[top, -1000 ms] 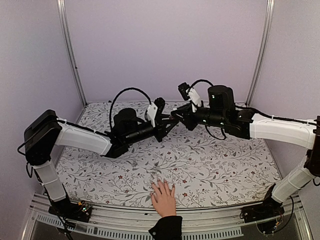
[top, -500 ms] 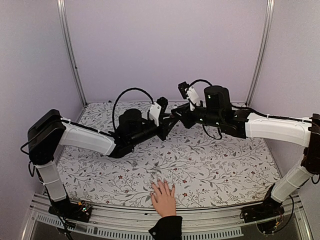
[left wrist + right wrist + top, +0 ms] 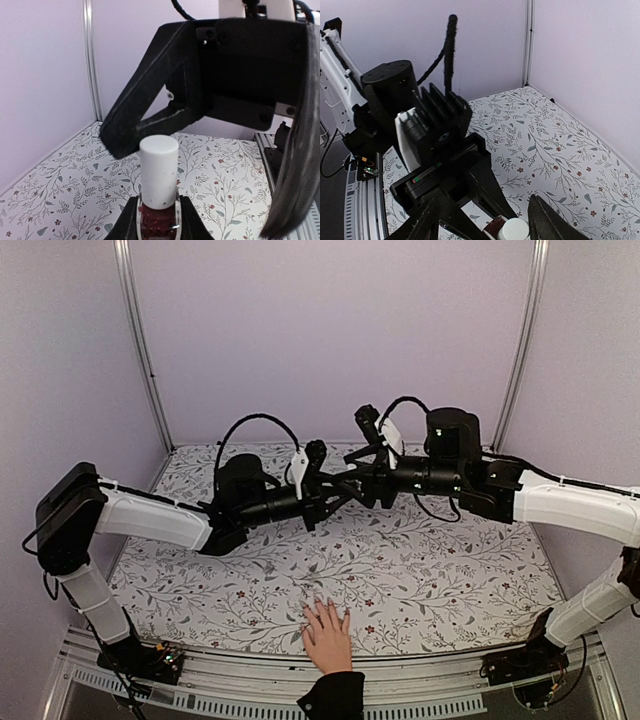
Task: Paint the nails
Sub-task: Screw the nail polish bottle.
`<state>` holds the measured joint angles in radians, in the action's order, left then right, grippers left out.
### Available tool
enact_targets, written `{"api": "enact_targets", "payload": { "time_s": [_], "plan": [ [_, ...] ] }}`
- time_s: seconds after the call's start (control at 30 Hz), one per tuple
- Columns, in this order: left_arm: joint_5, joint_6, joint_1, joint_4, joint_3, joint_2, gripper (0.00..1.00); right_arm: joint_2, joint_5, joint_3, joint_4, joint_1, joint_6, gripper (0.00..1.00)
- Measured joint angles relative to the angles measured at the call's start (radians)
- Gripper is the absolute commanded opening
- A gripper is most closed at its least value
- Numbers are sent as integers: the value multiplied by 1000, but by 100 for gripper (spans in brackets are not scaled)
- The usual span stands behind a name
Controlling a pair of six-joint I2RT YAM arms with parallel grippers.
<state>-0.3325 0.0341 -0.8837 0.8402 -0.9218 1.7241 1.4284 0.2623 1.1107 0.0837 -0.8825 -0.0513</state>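
A small dark-red bottle (image 3: 158,224) with a white cap (image 3: 158,176) stands upright between the fingers of my left gripper (image 3: 158,229), which is shut on its glass body. My right gripper (image 3: 487,227) is open, and its black fingers (image 3: 150,112) stand apart on either side of the cap (image 3: 514,231) without touching it. The two grippers meet in mid-air over the middle of the table, left gripper (image 3: 343,488) against right gripper (image 3: 364,482). A hand (image 3: 327,638) with a black cuff lies flat at the near edge. Its nails (image 3: 322,606) are too small to make out.
The floral table cover (image 3: 420,570) runs between lilac walls with metal corner posts (image 3: 140,340). A metal rail (image 3: 200,680) runs along the near edge beside the hand. Both arms stretch across the table's back half, well above and behind the hand.
My right gripper has gone from shut to open, with the cap between its fingers. Both arms have shifted slightly, keeping the grippers tip to tip. The hand has not moved.
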Motion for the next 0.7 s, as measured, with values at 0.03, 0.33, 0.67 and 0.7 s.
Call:
{"api": "enact_targets", "payload": {
  "time_s": [0.03,0.33,0.67,0.7],
  "plan": [
    [-40,0,11,0,11,-13,0,-14,18,-1,-5,0,-11,62],
    [-353,22,73,39,44,-47,0,-102,199,-17,-42,0,-111,52],
    [-604,76,73,89,44,-47,0,-85,378,-8,-137,0,-195,36],
    [-616,82,73,91,44,-47,0,-80,388,-5,-142,0,-199,36]
  ]
}}
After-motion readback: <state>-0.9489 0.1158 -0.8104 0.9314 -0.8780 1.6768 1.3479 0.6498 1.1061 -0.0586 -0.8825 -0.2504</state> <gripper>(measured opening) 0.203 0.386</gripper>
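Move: The white cap stands between the right hand's open fingers, about 1 cm ahead, 1 cm to the right and 1 cm below their midpoint; the nail polish bottle under it is level with it in plan, some 4 cm below that hand. From the left hand, which holds the bottle upright, the cap is straight above, roughly 3 cm up. The mannequin hand lies on the table about 21 cm back from the right hand, 2 cm left and 28 cm down. Keeping its pinch on the bottle, the left hand draws it back about 8 cm, slightly left and up, turning some 30 degrees clockwise. The right hand, still free of a clear grip, swings back alongside by a similar distance, turning counter-clockwise about 25 degrees; it rises 3 cm over the cap, then sinks 2 cm as its fingers partly close around it. ##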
